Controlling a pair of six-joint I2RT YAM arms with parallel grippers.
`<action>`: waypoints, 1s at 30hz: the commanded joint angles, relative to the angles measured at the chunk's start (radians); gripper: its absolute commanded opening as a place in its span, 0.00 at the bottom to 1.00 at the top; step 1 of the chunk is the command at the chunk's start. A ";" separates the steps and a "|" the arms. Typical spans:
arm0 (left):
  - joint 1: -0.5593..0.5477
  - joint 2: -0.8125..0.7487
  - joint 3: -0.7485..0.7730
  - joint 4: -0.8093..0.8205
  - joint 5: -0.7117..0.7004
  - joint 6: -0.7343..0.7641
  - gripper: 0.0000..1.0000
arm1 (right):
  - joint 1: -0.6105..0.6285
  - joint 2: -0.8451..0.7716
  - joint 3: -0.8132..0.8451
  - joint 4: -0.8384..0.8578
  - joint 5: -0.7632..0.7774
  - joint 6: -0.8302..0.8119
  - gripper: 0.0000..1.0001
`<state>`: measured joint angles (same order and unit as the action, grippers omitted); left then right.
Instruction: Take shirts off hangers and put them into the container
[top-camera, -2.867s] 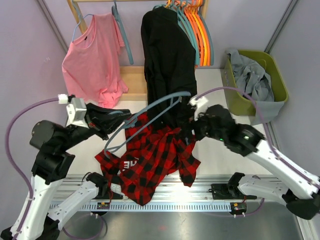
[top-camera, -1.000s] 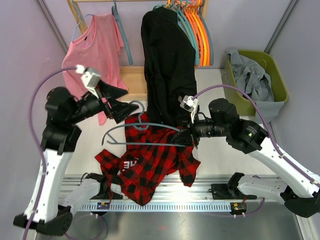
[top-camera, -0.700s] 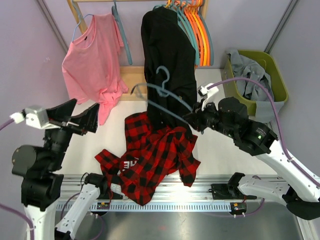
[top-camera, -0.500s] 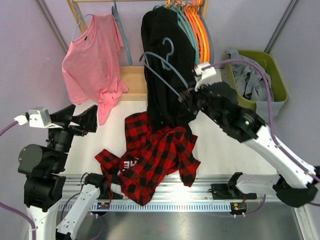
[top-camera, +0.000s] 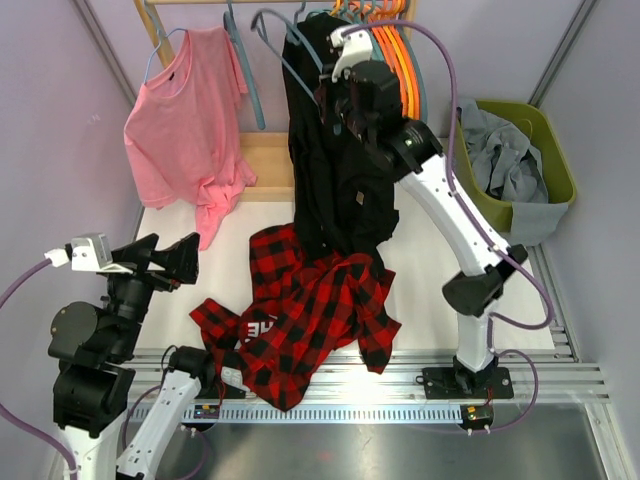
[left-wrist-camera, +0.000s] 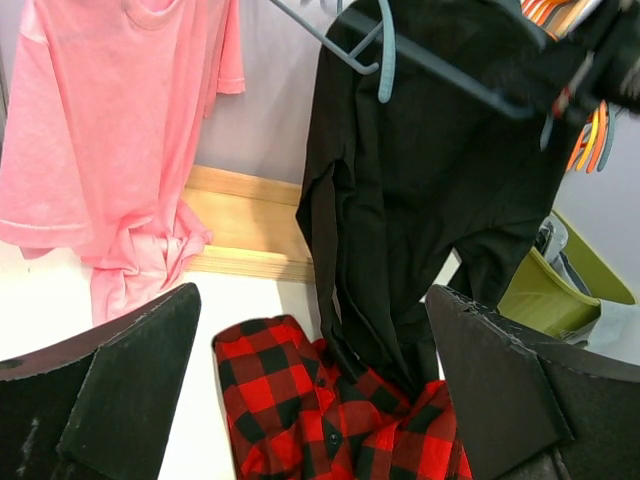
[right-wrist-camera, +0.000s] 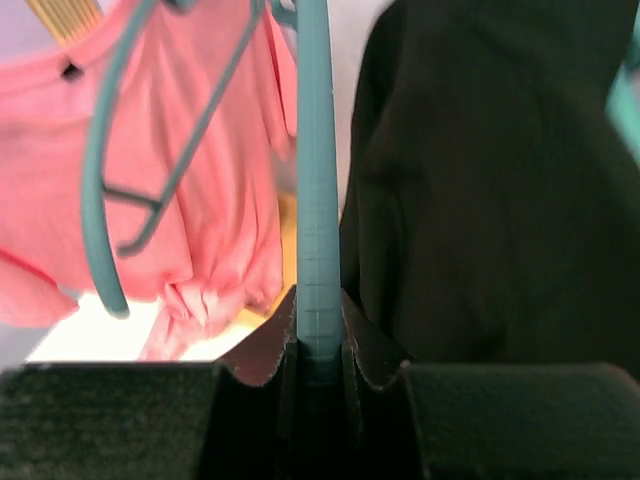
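Note:
My right gripper (top-camera: 330, 95) is raised to the rack and shut on a bare teal hanger (right-wrist-camera: 318, 200), whose bar is pinched between the jaws. The hanger's hook (top-camera: 266, 16) is up near the rail, left of the hanging black shirt (top-camera: 335, 150). The red-and-black plaid shirt (top-camera: 300, 310) lies crumpled on the table, off any hanger. A pink t-shirt (top-camera: 190, 120) hangs at the left on its own hanger. The grey shirt (top-camera: 505, 150) lies in the olive container (top-camera: 556, 140). My left gripper (top-camera: 165, 262) is open and holds nothing, low at the left, facing the plaid shirt (left-wrist-camera: 330, 420).
Several orange and teal hangers (top-camera: 392, 50) hang at the right end of the rail. A wooden base board (top-camera: 265, 165) runs under the rack. The black shirt's hem (left-wrist-camera: 400, 350) reaches down onto the plaid shirt. Purple walls close in both sides.
My right arm carried the teal hanger from above the plaid shirt up to the rail. The left gripper drew back from the hanger to the low left and is now open.

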<state>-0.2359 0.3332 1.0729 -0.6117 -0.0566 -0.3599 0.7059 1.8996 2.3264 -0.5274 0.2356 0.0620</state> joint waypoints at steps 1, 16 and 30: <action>-0.005 -0.010 -0.027 0.020 0.015 -0.016 0.99 | -0.002 0.122 0.264 -0.069 -0.044 -0.033 0.00; -0.005 -0.014 -0.037 0.024 0.049 -0.042 0.99 | -0.054 0.256 0.370 -0.108 -0.107 0.059 0.02; -0.005 -0.034 -0.037 0.012 0.052 -0.070 0.99 | -0.109 0.257 0.393 -0.057 -0.139 0.093 0.02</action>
<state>-0.2367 0.3088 1.0252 -0.6163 -0.0288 -0.4187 0.6109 2.1578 2.6724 -0.6098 0.1120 0.1349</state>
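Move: The right gripper already holds the empty grey hanger by its near end. The free stretch of rod its hook is to take lies about 15 cm ahead, 7 cm left and 12 cm above this hand; from the left hand, roughly 43 cm ahead, 14 cm right and 16 cm up. The already hung empty hanger is 14 cm ahead, 17 cm left and 7 cm above the right hand; the black shirt hangs 8 cm ahead, 5 cm right and 12 cm below. Bring the right gripper forward about 5 cm in all to the rod, keeping the fingers shut on the hanger: first lift nearly 3 cm as it goes, then dip some 4 cm while pushing on forward, to set the hook over the rod between the hung hanger and the black shirt. Drift about 2 cm left, then ease back right over the last part, wrist almost unturned. ##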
